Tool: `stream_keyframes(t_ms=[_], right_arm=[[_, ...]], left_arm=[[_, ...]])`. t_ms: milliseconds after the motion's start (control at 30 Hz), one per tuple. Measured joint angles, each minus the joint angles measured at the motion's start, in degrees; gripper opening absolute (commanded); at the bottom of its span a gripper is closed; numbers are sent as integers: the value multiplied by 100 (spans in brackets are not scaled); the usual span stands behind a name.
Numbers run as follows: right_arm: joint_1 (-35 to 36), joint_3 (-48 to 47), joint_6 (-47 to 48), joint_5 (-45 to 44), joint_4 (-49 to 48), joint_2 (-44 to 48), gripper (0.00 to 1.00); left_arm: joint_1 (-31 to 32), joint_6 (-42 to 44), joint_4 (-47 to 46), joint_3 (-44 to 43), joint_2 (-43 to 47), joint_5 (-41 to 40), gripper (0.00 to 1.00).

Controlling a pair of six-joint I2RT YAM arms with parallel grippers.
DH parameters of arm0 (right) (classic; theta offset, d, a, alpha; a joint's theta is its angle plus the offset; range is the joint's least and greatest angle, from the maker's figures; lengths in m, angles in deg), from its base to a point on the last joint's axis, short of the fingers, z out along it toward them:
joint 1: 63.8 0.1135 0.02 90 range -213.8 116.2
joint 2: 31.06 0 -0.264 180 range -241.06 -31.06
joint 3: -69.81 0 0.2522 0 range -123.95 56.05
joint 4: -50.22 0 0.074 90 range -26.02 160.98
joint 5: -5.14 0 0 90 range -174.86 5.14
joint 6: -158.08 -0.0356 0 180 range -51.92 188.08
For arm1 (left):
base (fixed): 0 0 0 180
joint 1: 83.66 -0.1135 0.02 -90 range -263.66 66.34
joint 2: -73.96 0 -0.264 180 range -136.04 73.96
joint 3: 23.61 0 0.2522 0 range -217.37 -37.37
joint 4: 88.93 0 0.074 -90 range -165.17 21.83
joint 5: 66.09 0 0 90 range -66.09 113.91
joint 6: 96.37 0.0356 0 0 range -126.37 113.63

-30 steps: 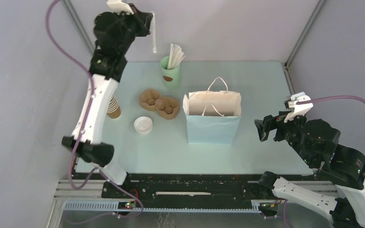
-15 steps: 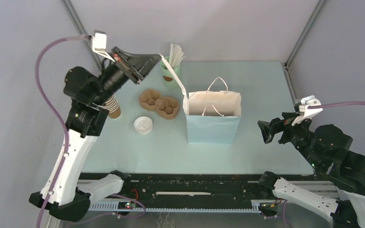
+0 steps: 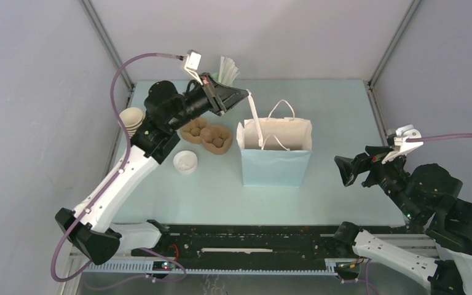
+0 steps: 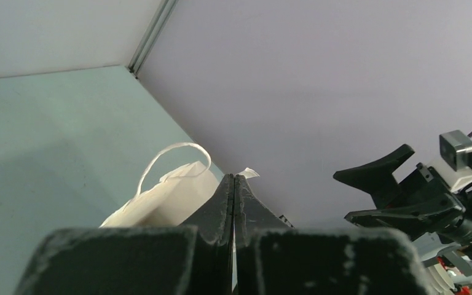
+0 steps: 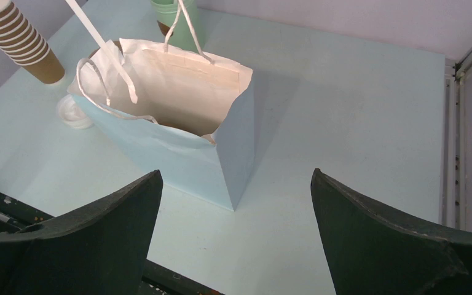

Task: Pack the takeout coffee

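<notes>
A low stack of round white lids lies left of the bag; in the right wrist view it peeks past the bag's corner. A light-blue paper bag (image 3: 276, 166) stands open in the middle. My left gripper (image 3: 244, 94) hovers over the bag's left rim, shut on a white stick (image 3: 255, 120) that hangs down into the opening. In the left wrist view the left gripper (image 4: 234, 178) has its jaws pressed together, a white tip poking out. My right gripper (image 3: 344, 171) stands open to the right of the bag, empty.
A stack of brown cups (image 3: 132, 118) stands at the far left. A brown pulp cup carrier (image 3: 208, 135) lies between the stack and the bag. A mint-green cup with white sticks (image 3: 226, 67) sits behind my left gripper. Metal frame posts (image 3: 387, 52) and walls enclose the table.
My left arm swung down from high at the back left and rightward, bringing the white stick over the bag. The right gripper drifted slightly right and stayed open.
</notes>
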Motion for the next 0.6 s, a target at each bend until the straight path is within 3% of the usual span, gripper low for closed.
stream_keyframes(t_ms=[400,600], right_arm=[[0,0,-63,4,-4,146,100],[0,0,-63,31,-4,131,100]], left_arm=[[400,321,256,525,-308,-542,8],[472,466,664,564,-551,-649,31]])
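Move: The left gripper holds a white stick that hangs down and to the right. The bag's mouth, where the stick goes, lies about 8 cm to its right, roughly level fore and aft, and some 16 cm below. The green cup of sticks stands about 27 cm ahead and 8 cm left, the brown cup tray 13 cm ahead and 14 cm left, both far below. From the right hand the mouth lies some 12 cm ahead, 16 cm left and 8 cm lower. Sink the left gripper about 11 cm towards the left part of the bag's mouth, easing some 3 cm to the right and a touch forward, while tipping the fingertips roughly 15 degrees further down. During the latter half of the descent, part the shut fingers about a fifth of their range to let go of the stick over the bag. ##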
